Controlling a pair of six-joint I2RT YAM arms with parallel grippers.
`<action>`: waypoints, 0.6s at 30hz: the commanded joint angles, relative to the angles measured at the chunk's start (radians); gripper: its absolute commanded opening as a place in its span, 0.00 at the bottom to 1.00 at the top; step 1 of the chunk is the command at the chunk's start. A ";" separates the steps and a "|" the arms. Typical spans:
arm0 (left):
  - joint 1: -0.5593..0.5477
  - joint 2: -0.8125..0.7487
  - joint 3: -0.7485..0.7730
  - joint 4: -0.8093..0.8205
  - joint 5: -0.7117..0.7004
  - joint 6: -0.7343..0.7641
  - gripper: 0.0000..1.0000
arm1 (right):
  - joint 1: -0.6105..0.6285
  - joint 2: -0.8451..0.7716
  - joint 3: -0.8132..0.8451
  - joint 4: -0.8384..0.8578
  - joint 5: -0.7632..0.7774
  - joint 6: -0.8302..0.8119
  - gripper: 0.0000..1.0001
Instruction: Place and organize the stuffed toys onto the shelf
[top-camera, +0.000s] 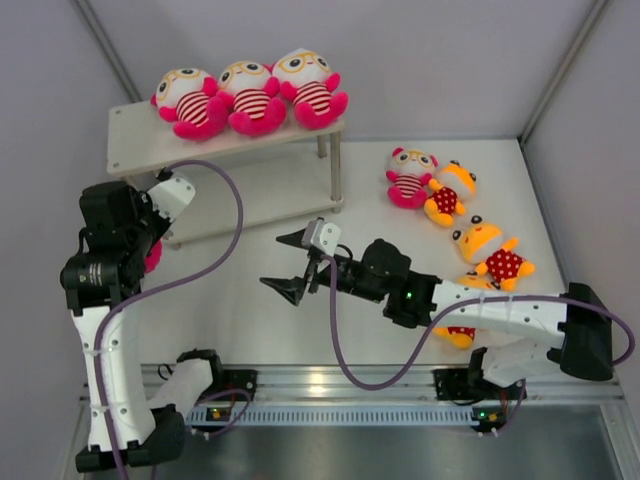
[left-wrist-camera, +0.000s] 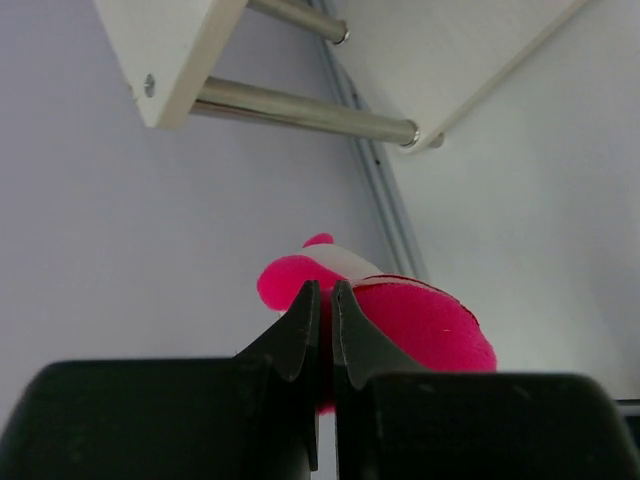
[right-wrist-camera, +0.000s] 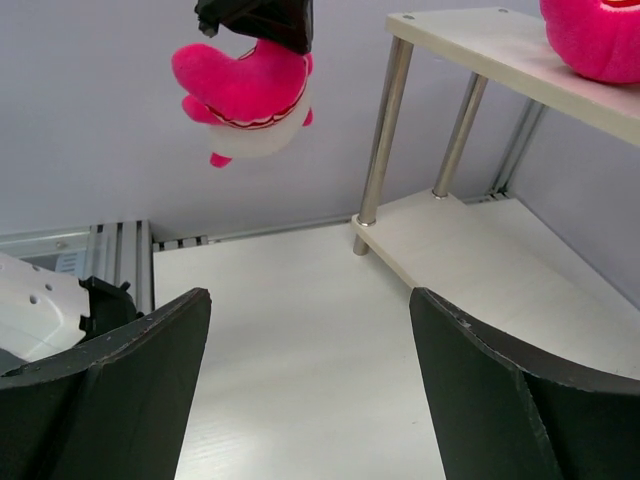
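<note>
Three stuffed toys with striped bodies and hot-pink limbs (top-camera: 250, 97) sit in a row on the top board of the shelf (top-camera: 135, 140). My left gripper (left-wrist-camera: 322, 298) is shut on a hot-pink limb of another such toy (left-wrist-camera: 425, 320), held in the air in front of the shelf's left end; from above only a pink sliver (top-camera: 154, 256) shows under the arm. My right gripper (top-camera: 271, 261) stands wide open above the table, in front of the shelf, holding nothing. Its wrist view shows that hanging toy (right-wrist-camera: 250, 95) and the shelf's lower board (right-wrist-camera: 470, 250).
On the table at the right lie one striped pink toy (top-camera: 408, 177) and two orange-yellow toys in red dotted outfits (top-camera: 447, 195) (top-camera: 492, 255). A third orange one (top-camera: 460, 336) lies partly under my right arm. Grey walls stand on three sides.
</note>
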 joint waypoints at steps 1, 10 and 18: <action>-0.004 0.033 0.048 0.023 -0.140 0.111 0.00 | -0.009 -0.051 -0.015 0.023 -0.012 0.008 0.81; -0.002 0.066 0.099 0.227 -0.096 0.311 0.00 | -0.010 -0.066 -0.029 0.022 -0.005 0.005 0.81; -0.005 0.098 0.076 0.386 -0.162 0.419 0.00 | -0.009 -0.052 -0.018 0.017 -0.008 -0.003 0.82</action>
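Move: The panda toy is already in my left hand's shut fingers. It is bound for the bare left end of the shelf's top board, about 22 cm ahead of that hand, some 3 cm to its right and 5 cm lower. The nearest seated panda is roughly 25 cm ahead and 14 cm right, with the middle panda about 26 cm ahead and 27 cm right. From my right hand, the bare end lies about 30 cm ahead, 28 cm left and 4 cm below. I lift the panda with my left hand, first easing it a little left, then carrying it up and forward towards the shelf's left end: about 6 cm of rise, 5 cm forward and 4 cm left in all. As it goes I roll the wrist some 20 degrees, left side rising, and tip the fingers up slightly, keeping my pinch on the toy. ##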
